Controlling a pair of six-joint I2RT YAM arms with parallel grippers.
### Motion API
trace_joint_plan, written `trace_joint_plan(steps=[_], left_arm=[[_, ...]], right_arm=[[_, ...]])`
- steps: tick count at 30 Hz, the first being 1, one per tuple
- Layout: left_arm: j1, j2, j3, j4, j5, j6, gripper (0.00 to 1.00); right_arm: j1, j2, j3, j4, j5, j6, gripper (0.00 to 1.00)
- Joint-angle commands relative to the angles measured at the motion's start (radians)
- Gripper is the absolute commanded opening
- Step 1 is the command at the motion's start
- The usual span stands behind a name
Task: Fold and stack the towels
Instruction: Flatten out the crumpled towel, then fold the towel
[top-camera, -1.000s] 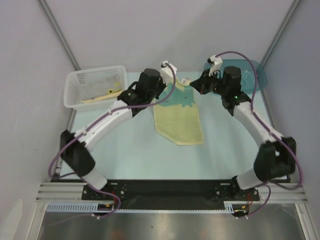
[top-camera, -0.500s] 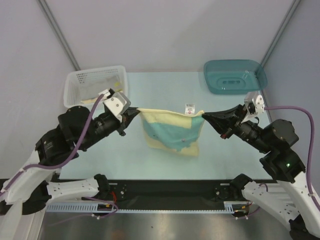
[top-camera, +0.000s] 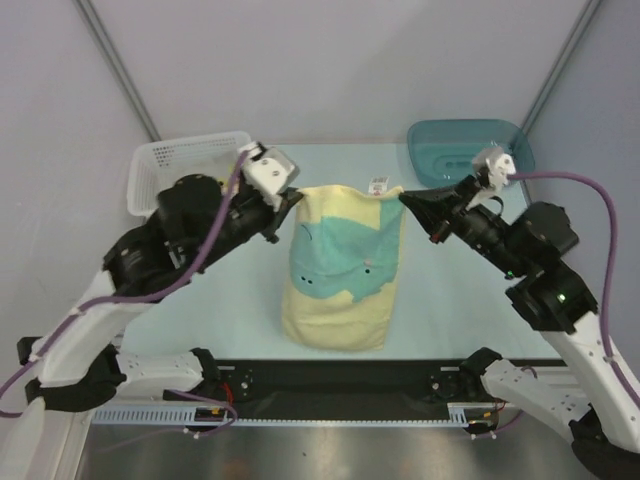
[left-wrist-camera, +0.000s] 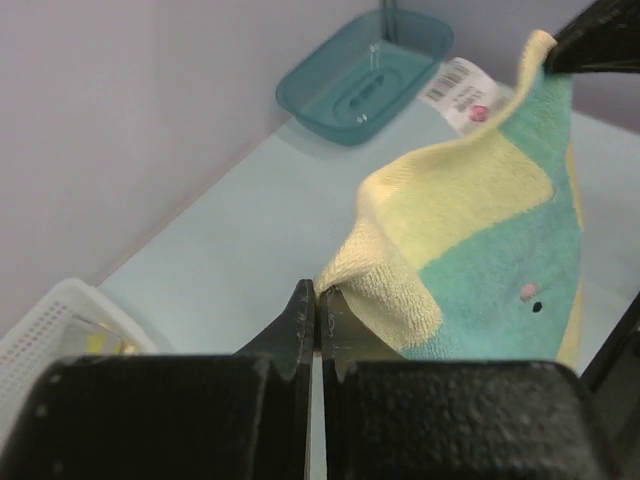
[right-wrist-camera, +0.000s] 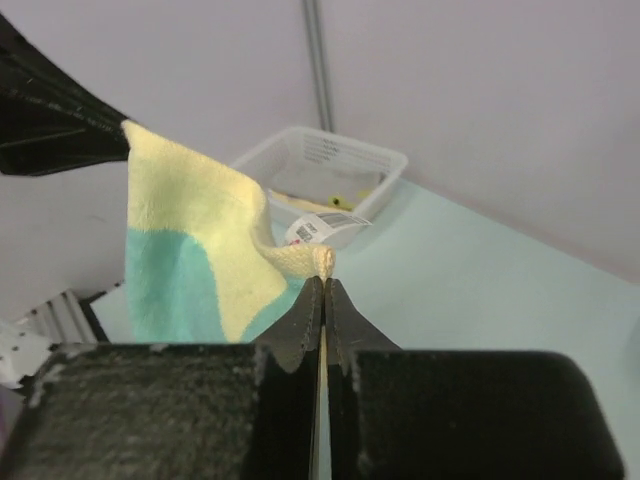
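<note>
A yellow towel (top-camera: 342, 262) with a teal animal print hangs in the air between my two grippers, its lower edge near the table's front. My left gripper (top-camera: 296, 197) is shut on the towel's top left corner, seen in the left wrist view (left-wrist-camera: 318, 290). My right gripper (top-camera: 405, 199) is shut on the top right corner beside the white label (top-camera: 379, 185); the right wrist view (right-wrist-camera: 325, 280) shows the corner pinched at my fingertips. The towel (left-wrist-camera: 480, 250) spreads flat between both grips and also shows in the right wrist view (right-wrist-camera: 200, 250).
A white mesh basket (top-camera: 160, 170) holding something yellowish stands at the back left. A teal plastic tray (top-camera: 455, 150) sits at the back right. Grey walls close in on both sides.
Both grippers have lifted the towel higher and moved it toward the front. The towel now hangs down long and spread, its lower edge near the front of the table.
</note>
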Motion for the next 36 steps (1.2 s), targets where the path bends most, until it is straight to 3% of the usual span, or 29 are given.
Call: trace_joint_plan(steps=[1,4,9,12,17,20,24,28,36], left_arm=[[0.14,0.127,-0.094,0.055,0.094,-0.009,0.01],[0.248,0.239,-0.144,0.126,0.141,-0.014,0.0],[0.337,0.469,-0.092,0.248,0.137,0.081,0.0],[0.405,0.645,0.025,0.302,0.148,0.109,0.0],[0.525,0.95,0.345,0.31,0.165,0.147,0.0],[0.548,1.021,0.434,0.298,0.171,0.199,0.0],[0.554,1.003,0.366,0.311,0.194,0.238,0.0],[0.555,0.911,0.187,0.312,0.315,0.232,0.0],[0.554,0.751,-0.009,0.202,0.56,0.15,0.0]], right_arm=[[-0.095,0.137,-0.045,0.084,0.019,-0.024,0.0],[-0.29,0.226,-0.119,0.242,-0.128,0.055,0.0],[-0.396,0.565,-0.112,0.442,-0.303,0.08,0.0],[-0.407,0.765,-0.064,0.566,-0.323,0.076,0.0],[-0.437,1.001,0.125,0.672,-0.343,0.063,0.0],[-0.451,1.107,0.206,0.677,-0.391,0.056,0.0],[-0.462,1.145,0.174,0.697,-0.417,0.034,0.0],[-0.468,1.13,0.111,0.676,-0.435,0.031,0.0],[-0.459,0.966,-0.123,0.622,-0.419,0.094,0.0]])
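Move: The towel already hangs from both raised hands, pinched by its top corners. The table patch where it is to be laid centres about 20 cm ahead of and 44 cm below both hands, roughly 8 cm to the left hand's right and 10 cm to the right hand's left. The white basket stands some 38 cm ahead and 34 cm left of the left hand, the teal basket about 40 cm ahead and 24 cm right of the right hand, both about 42 cm down. The towel is flung forward and down onto the table, both hands keeping their pinch on its corners: they swing out together some 33 to 35 cm while sinking about 26 cm. Then both draw back 5 to 9 cm and sink roughly another 5 cm, fingers tipping about 30 degrees further down. ##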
